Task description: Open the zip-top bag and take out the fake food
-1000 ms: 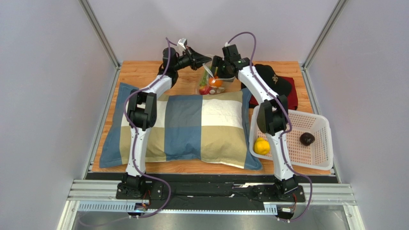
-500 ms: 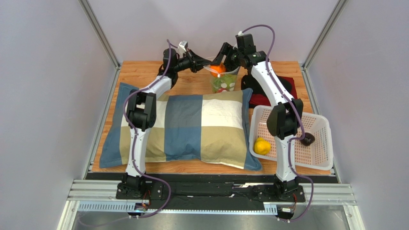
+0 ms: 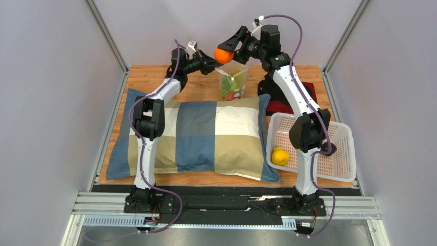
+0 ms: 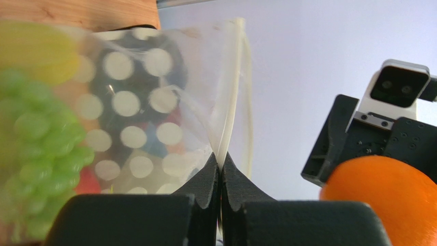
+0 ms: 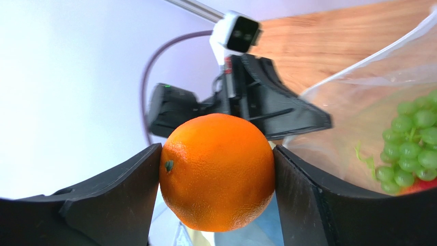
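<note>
The clear zip-top bag (image 3: 233, 81) with white dots hangs open above the far edge of the table. My left gripper (image 3: 211, 62) is shut on the bag's rim (image 4: 225, 128) and holds it up. Green grapes (image 4: 36, 128) and red pieces sit inside the bag. My right gripper (image 3: 225, 51) is shut on the orange (image 5: 218, 171) and holds it in the air above and left of the bag's mouth. A yellow lemon (image 3: 279, 156) and a dark purple-brown fruit (image 3: 329, 148) lie in the white basket.
A large checked pillow (image 3: 197, 138) fills the middle of the wooden table. The white perforated basket (image 3: 344, 169) stands at the right. A black cap (image 3: 300, 87) lies on a red cloth at the back right.
My right gripper has lifted the orange out of the bag and up to the left. The bag still hangs from my left gripper.
</note>
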You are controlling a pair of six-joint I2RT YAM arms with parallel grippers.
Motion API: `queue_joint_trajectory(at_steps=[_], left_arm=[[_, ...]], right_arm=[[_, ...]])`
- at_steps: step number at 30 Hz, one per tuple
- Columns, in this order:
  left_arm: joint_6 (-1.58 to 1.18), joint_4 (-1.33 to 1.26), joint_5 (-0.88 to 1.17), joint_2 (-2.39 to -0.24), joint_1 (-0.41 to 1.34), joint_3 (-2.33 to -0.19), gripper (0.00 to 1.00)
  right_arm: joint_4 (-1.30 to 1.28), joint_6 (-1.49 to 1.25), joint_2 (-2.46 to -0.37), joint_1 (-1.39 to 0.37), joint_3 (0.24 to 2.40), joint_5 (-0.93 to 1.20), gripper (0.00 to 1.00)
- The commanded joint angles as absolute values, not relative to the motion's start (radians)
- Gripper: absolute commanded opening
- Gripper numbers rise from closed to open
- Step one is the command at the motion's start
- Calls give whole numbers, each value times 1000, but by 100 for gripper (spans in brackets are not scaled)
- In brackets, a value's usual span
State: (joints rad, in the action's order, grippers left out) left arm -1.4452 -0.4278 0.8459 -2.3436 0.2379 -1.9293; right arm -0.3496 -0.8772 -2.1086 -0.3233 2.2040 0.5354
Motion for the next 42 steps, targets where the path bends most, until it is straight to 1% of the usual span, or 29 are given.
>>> queue_joint_trajectory(at_steps=[1,3,4,5,7,8,9,11,12,15,16,17,20,24,25,27,28,30,31,33,34,35,37,38,42], left_arm=[[-1410,-396,838,-2273,222,-2023,0],[-1394,-374,835,-2278,216,-2046,0],[-1391,-356,833,-2278,213,-2054,0],[-1376,-348,833,-2279,210,-2062,0],[-1353,-301,842,-2284,203,-2086,0],[-1327,-284,845,-2286,201,-2092,0],[-1318,-270,844,-2286,199,-2098,0],[-1309,-259,845,-2289,198,-2095,0],[-1310,-259,848,-2298,196,-2098,0],[-1319,-267,851,-2316,196,-2105,0],[-1322,-271,857,-2321,196,-2106,0],[-1322,-270,856,-2327,195,-2109,0],[-1327,-275,853,-2339,195,-2108,0],[-1347,-288,859,-2353,195,-2115,0],[-1350,-297,859,-2353,195,-2114,0],[-1358,-304,861,-2352,193,-2114,0],[-1364,-304,862,-2350,193,-2114,0],[-1388,-342,862,-2350,193,-2108,0],[-1417,-359,864,-2350,193,-2105,0],[-1436,-386,865,-2349,193,-2092,0],[-1437,-388,867,-2347,193,-2089,0],[-1433,-385,865,-2345,193,-2086,0],[-1418,-371,868,-2338,192,-2080,0],[-1414,-371,870,-2332,193,-2072,0],[-1404,-377,871,-2322,193,-2049,0]], right_arm=[[-271,-948,-2033,-314,2247,598,6],[-368,-899,-2008,-308,2279,539,6],[-503,-873,-1999,-296,2292,514,6],[-581,-842,-1974,-288,2302,452,6],[-758,-734,-1928,-259,2261,387,5],[-797,-703,-1899,-247,2222,335,5],[-825,-680,-1826,-235,2113,312,5],[-877,-611,-1748,-204,2001,240,5],[-894,-589,-1664,-196,1888,207,5],[-977,-513,-1560,-181,1755,69,6],[-1032,-500,-1501,-179,1682,25,7],[-1054,-485,-1474,-176,1646,-62,7],[-1103,-489,-1362,-167,1481,-164,8],[-1131,-506,-1287,-137,1290,-183,15],[-1128,-508,-1285,-117,1260,-176,20],[-1071,-497,-1290,-109,1180,-169,24],[-1046,-495,-1298,-97,1157,-167,30],[-975,-485,-1325,-80,1109,-149,37],[-957,-479,-1341,-68,1103,-150,52],[-936,-457,-1402,-64,1107,-158,68],[-939,-451,-1422,-63,1115,-158,80],[-948,-451,-1443,-64,1129,-169,87],[-974,-449,-1473,-64,1163,-175,97],[-977,-448,-1470,-66,1172,-178,100],[-1008,-449,-1456,-74,1236,-186,100]])
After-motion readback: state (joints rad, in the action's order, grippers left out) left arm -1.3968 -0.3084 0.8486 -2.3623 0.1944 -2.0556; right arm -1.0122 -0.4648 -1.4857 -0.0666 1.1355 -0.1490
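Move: The right hand holds the orange; the basket it is bound for has its middle about 27 cm back, 36 cm to the right and 30 cm below. In the basket, the yellow pear lies some 33 cm back and 24 cm right of this hand, the dark fruit 29 cm back and 44 cm right. The bag's middle is 2 cm back, 5 cm right and 20 cm below. From the left hand, still pinching the bag's rim, the basket is roughly 31 cm back, 38 cm right and 21 cm lower. Right hand carries the orange about 45 cm right, back and down into the basket, opens; left keeps pinching bag. ##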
